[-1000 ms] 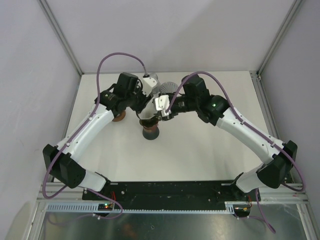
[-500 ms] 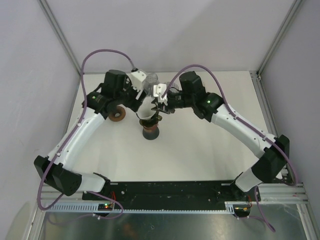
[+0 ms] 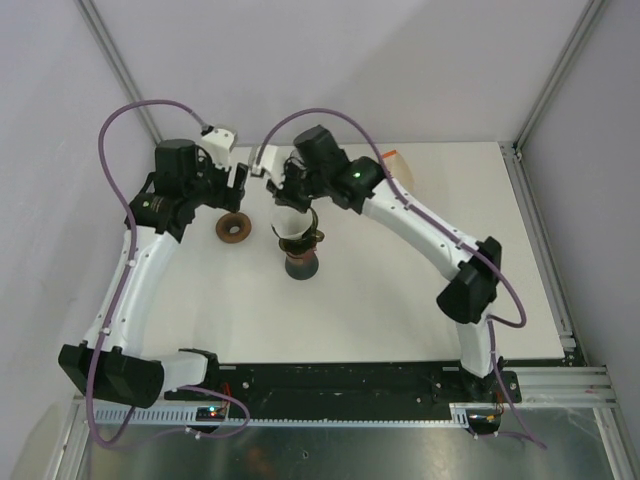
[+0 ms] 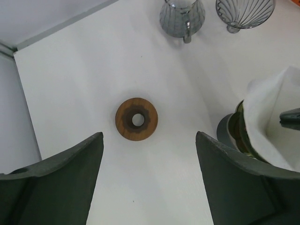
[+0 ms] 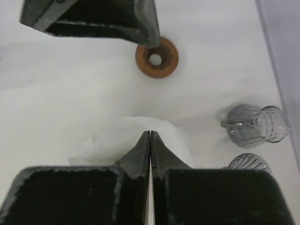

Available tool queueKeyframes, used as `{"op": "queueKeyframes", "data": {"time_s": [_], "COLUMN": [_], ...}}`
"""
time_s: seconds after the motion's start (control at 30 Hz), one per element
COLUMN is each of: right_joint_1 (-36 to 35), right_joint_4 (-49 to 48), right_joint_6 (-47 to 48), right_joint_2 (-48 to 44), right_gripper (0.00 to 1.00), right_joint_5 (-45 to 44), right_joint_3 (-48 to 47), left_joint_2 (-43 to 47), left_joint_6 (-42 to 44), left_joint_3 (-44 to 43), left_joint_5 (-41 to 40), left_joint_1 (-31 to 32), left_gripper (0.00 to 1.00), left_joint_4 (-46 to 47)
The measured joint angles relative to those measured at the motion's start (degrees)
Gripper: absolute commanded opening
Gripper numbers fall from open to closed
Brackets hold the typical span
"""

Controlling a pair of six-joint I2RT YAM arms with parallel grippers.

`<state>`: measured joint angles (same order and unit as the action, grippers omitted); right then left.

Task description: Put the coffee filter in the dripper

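Observation:
The white paper coffee filter [image 3: 287,219] sits in the mouth of the dark dripper [image 3: 299,262] at the table's middle, its rim standing above the dripper. My right gripper [image 3: 286,197] is shut just above it; in the right wrist view its jaws [image 5: 150,134] are closed on a thin white edge of the filter [image 5: 110,140]. My left gripper [image 3: 236,180] is open and empty, left of the dripper and above the table. The left wrist view shows the filter [image 4: 274,117] and the dripper [image 4: 233,132] at its right edge, outside the open gripper [image 4: 149,140].
A brown wooden ring [image 3: 234,227] lies flat left of the dripper; it also shows in both wrist views [image 4: 136,118] [image 5: 156,57]. Two ribbed glass vessels [image 4: 182,16] [image 4: 244,11] stand behind. An orange-white object [image 3: 395,160] sits at the back edge.
Both grippers have swung left. My left gripper has drawn away from the filter and stands open beside the dripper. My right gripper has moved over the dripper, shut on the filter.

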<state>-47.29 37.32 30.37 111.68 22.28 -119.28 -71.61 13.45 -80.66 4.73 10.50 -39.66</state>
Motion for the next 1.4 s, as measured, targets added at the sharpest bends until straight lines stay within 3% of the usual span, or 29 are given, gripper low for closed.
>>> {"op": "queueKeyframes", "data": {"time_s": [0.13, 0.3, 1.4], "right_joint_1": [-2.80, -3.34, -3.76], "right_joint_4": [8.35, 13.27, 22.95], "right_joint_6": [-0.15, -0.57, -1.46], "right_joint_2": [5.55, 7.48, 16.79], "right_gripper": [0.00, 0.00, 0.00], "right_joint_5": [-5.66, -9.09, -15.65], "right_joint_3": [-6.51, -7.50, -13.14], "left_joint_2": [1.09, 1.33, 2.01], "left_joint_6": [-0.13, -0.50, -0.52], "left_joint_3": [2.16, 3.50, 4.07], "left_joint_5": [0.98, 2.03, 4.70], "left_joint_1": [-2.43, -3.54, -3.58], "left_gripper": [0.84, 0.84, 0.85], "left_joint_4": [0.26, 0.61, 1.44]}}
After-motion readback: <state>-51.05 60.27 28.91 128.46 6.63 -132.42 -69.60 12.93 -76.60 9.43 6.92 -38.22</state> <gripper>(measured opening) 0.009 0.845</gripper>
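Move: The coffee filter stands loosely in the dripper, its middle about 12 cm below the right fingertips, some 3 cm to their right and 1 cm back. The server holding the dripper is straight underneath, about 24 cm down. The wooden collar lies on the table roughly 11 cm ahead and 15 cm left of that hand, 28 cm lower. From the open left hand, the filter is about 13 cm right, 3 cm back and 12 cm down. Keep the right gripper shut and drive its fingertips down into the mouth of the filter, about 13 cm in two strokes with an easing halfway, drifting some 2 cm right. Meanwhile tip the wrist about 30 degrees so the fingers point more steeply down, and end with the tips against the paper inside the dripper. ##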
